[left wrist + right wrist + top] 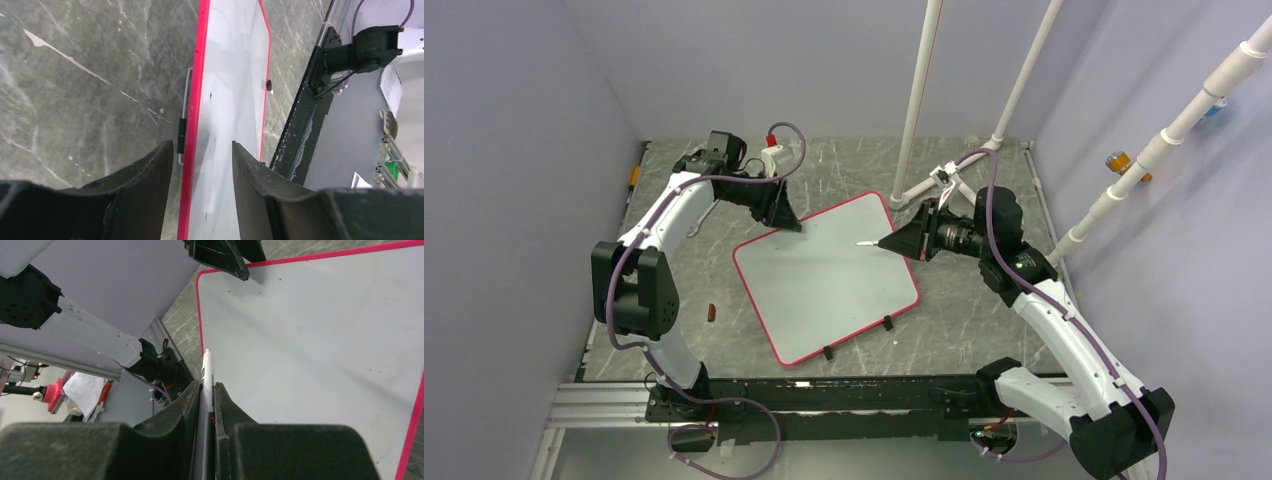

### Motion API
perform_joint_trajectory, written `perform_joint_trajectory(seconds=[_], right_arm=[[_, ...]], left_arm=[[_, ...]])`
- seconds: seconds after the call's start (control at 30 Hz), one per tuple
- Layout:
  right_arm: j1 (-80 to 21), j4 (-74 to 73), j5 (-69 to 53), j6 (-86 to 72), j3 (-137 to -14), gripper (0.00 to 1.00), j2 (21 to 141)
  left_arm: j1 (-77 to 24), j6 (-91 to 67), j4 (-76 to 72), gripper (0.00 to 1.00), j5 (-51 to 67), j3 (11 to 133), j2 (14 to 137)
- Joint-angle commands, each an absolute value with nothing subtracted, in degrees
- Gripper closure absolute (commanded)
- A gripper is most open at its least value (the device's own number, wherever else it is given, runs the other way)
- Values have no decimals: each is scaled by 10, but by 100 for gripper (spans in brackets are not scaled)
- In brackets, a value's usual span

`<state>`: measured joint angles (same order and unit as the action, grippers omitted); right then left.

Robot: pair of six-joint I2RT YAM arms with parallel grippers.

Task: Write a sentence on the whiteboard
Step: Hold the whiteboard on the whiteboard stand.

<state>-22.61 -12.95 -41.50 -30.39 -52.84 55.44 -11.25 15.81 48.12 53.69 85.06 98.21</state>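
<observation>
The whiteboard, white with a red-pink rim, is tilted up and turned askew in the middle of the table. No sentence shows on its face. My left gripper is at the board's far edge. In the left wrist view its jaws stand apart, astride the red rim of the whiteboard, with gaps on both sides. My right gripper hangs over the board's right part, shut on a white marker whose tip points left. The right wrist view shows the marker clamped between the fingers above the whiteboard.
Two black clips sit on the board's near edge. A small reddish-brown piece lies on the grey table left of the board. White pipes rise at the back right. A black rail runs along the near edge.
</observation>
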Motion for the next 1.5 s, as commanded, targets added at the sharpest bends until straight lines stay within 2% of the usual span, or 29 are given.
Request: perform_joint_trajectory(seconds=[0.0, 0.27, 0.6, 0.77, 1.13, 1.47], right_arm=[[-227, -107, -432, -299, -553, 100, 559], [-227, -105, -434, -304, -551, 100, 560], [-228, -95, -440, -307, -538, 100, 563], [-228, -88, -445, -305, -532, 100, 571], [-236, -77, -459, -289, -520, 100, 586], [-243, -71, -446, -263, -491, 100, 559]], left_arm=[[-112, 169, 483, 50, 581, 837, 979], [-112, 160, 489, 55, 580, 829, 996], [-124, 148, 504, 83, 582, 829, 997], [-129, 93, 450, 92, 566, 800, 973], [-163, 23, 312, 97, 529, 731, 915], [-191, 31, 283, 100, 504, 745, 943]])
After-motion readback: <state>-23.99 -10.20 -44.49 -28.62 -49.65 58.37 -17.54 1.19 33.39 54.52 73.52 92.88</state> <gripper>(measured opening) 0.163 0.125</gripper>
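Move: The whiteboard's top edge already runs between the left hand's open fingers, about 2 cm below the hand and 1 cm back. The board's middle lies some 10 cm back, 7 cm right and 7 cm below. From the left hand, the marker's tip points in about 12 cm to the right and 3 cm back, and the red-brown cap lies about 18 cm back and 21 cm left. From the right hand, the whiteboard's middle is about 12 cm left, 8 cm back and 13 cm below. The whiteboard's top edge gets pinched by the left fingers: the hand first sinks nearly 2 cm over it and eases back 1 cm, then shuts onto the rim. Keeping that pinch, it draws the board about 4 cm right and 2 cm back. The right hand, still gripping the marker, lowers late by some 3 cm towards the board. ##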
